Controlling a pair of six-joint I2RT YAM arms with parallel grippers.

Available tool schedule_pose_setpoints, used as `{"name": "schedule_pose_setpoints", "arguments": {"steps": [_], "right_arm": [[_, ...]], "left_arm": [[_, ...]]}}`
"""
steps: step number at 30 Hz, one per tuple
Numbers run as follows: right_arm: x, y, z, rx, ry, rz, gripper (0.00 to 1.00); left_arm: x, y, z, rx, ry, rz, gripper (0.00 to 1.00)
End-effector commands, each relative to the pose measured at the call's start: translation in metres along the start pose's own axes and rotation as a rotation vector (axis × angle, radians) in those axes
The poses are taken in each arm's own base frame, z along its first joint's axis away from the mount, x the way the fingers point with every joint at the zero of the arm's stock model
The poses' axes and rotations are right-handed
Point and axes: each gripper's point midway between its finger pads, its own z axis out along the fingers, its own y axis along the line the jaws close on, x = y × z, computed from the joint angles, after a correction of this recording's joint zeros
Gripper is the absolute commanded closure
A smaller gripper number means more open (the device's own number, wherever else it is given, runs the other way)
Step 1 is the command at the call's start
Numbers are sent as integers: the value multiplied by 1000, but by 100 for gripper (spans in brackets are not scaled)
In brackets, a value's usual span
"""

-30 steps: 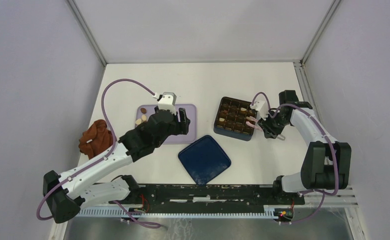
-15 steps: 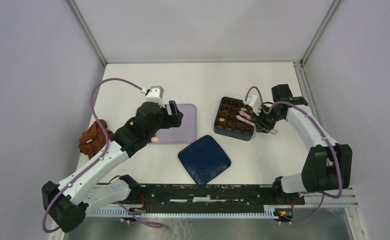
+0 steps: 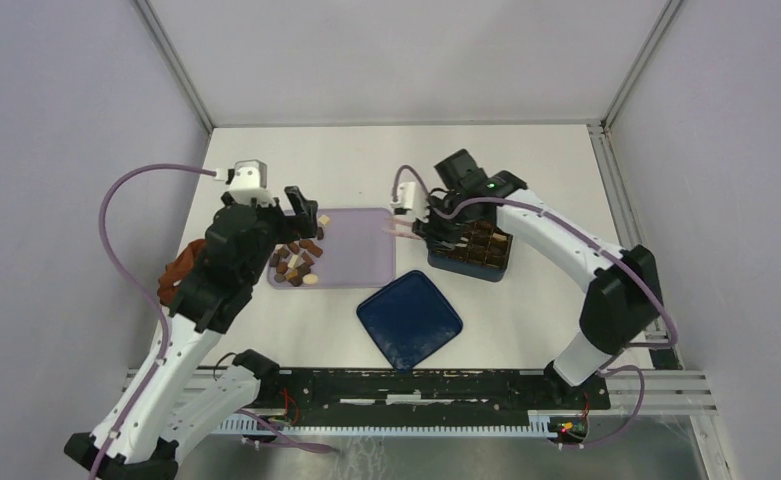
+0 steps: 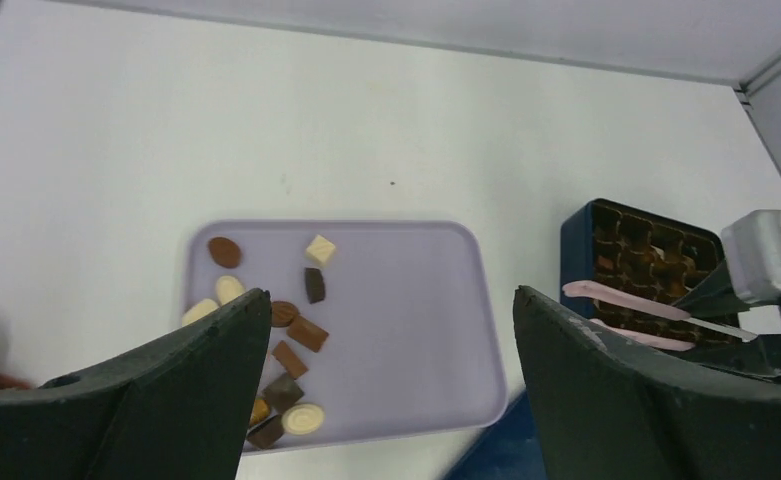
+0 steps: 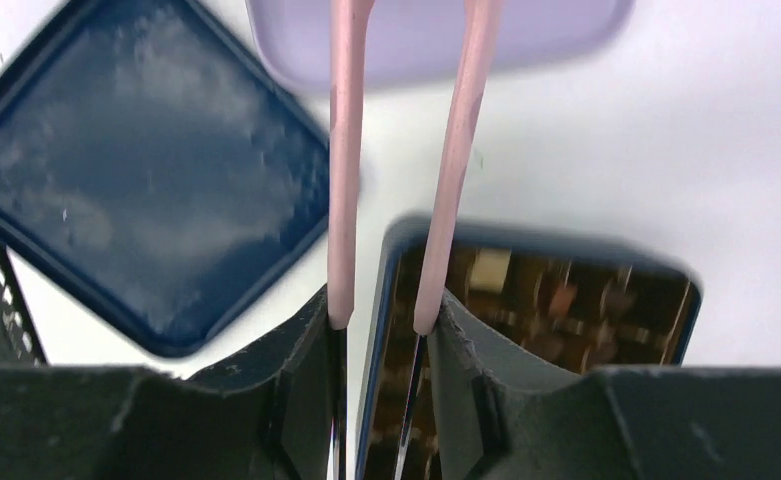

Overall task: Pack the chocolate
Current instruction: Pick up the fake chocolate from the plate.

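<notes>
Several pieces of chocolate [image 3: 296, 262], dark brown, mid brown and cream-white, lie on the left part of a lilac tray [image 3: 361, 250]. They show again in the left wrist view [image 4: 286, 335]. My left gripper [image 3: 304, 212] hangs open above them with nothing between its jaws [image 4: 391, 295]. My right gripper [image 3: 428, 226] is shut on pink tongs [image 3: 402, 228], held over the left edge of the dark compartment box [image 3: 474, 246]. The tongs' two arms [image 5: 344, 150] stand apart and point toward the tray. Their tips run out of the right wrist view. Some chocolate sits in the box [image 5: 566, 290].
A dark blue lid [image 3: 409, 318] lies flat in front of the tray and box. A reddish-brown cloth [image 3: 178, 272] is bunched at the table's left edge, partly behind my left arm. Grey walls close in the table on three sides.
My left arm has drawn back to the left and risen, uncovering the chocolate on the tray, and its jaws have opened wider. My right arm has swung left across the box with the tongs.
</notes>
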Motion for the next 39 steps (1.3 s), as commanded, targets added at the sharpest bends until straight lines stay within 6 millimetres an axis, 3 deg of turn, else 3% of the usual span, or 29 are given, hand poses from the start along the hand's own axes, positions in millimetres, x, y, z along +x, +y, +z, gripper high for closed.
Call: {"name": "schedule_pose_setpoints", "arguments": {"steps": [1, 4, 8, 17, 27, 39], "right_arm": [[-54, -3, 29, 35, 19, -94, 59], [-76, 1, 58, 25, 53, -157, 59], [-101, 1, 90, 18, 64, -199, 59], [-106, -3, 150, 15, 147, -206, 59], [-91, 5, 180, -15, 188, -172, 58], [-90, 6, 201, 6, 214, -159, 56]], "left_arm": [[1, 43, -12, -169, -75, 115, 3], [10, 63, -18, -255, -94, 119, 0], [12, 72, -24, -290, -112, 104, 0], [7, 89, -34, -382, -146, 73, 2], [-3, 99, -45, -406, -207, 31, 2], [-2, 99, -44, -405, -200, 35, 2]]}}
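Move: The brown block, at the right edge of the chocolates on the purple plate, lies about 27 cm left of the right hand, 6 cm ahead and 15 cm below. The cream cube is some 7 cm farther out than that block and 2 cm to its right. The blue plate's middle is about 11 cm back and 5 cm left of the right hand. From the left hand, the block lies about 8 cm ahead, 3 cm left and 30 cm below. Keep the pink tongs gripped in the right hand and sweep them left about 17 cm, off the chocolate box and over the purple plate, easing slightly forward. Then sink some 12 cm towards the brown block, steepening the fingers about 15 degrees. Meanwhile draw the empty, open left gripper about 10 cm left, clear of the chocolates, swinging it counter-clockwise. ##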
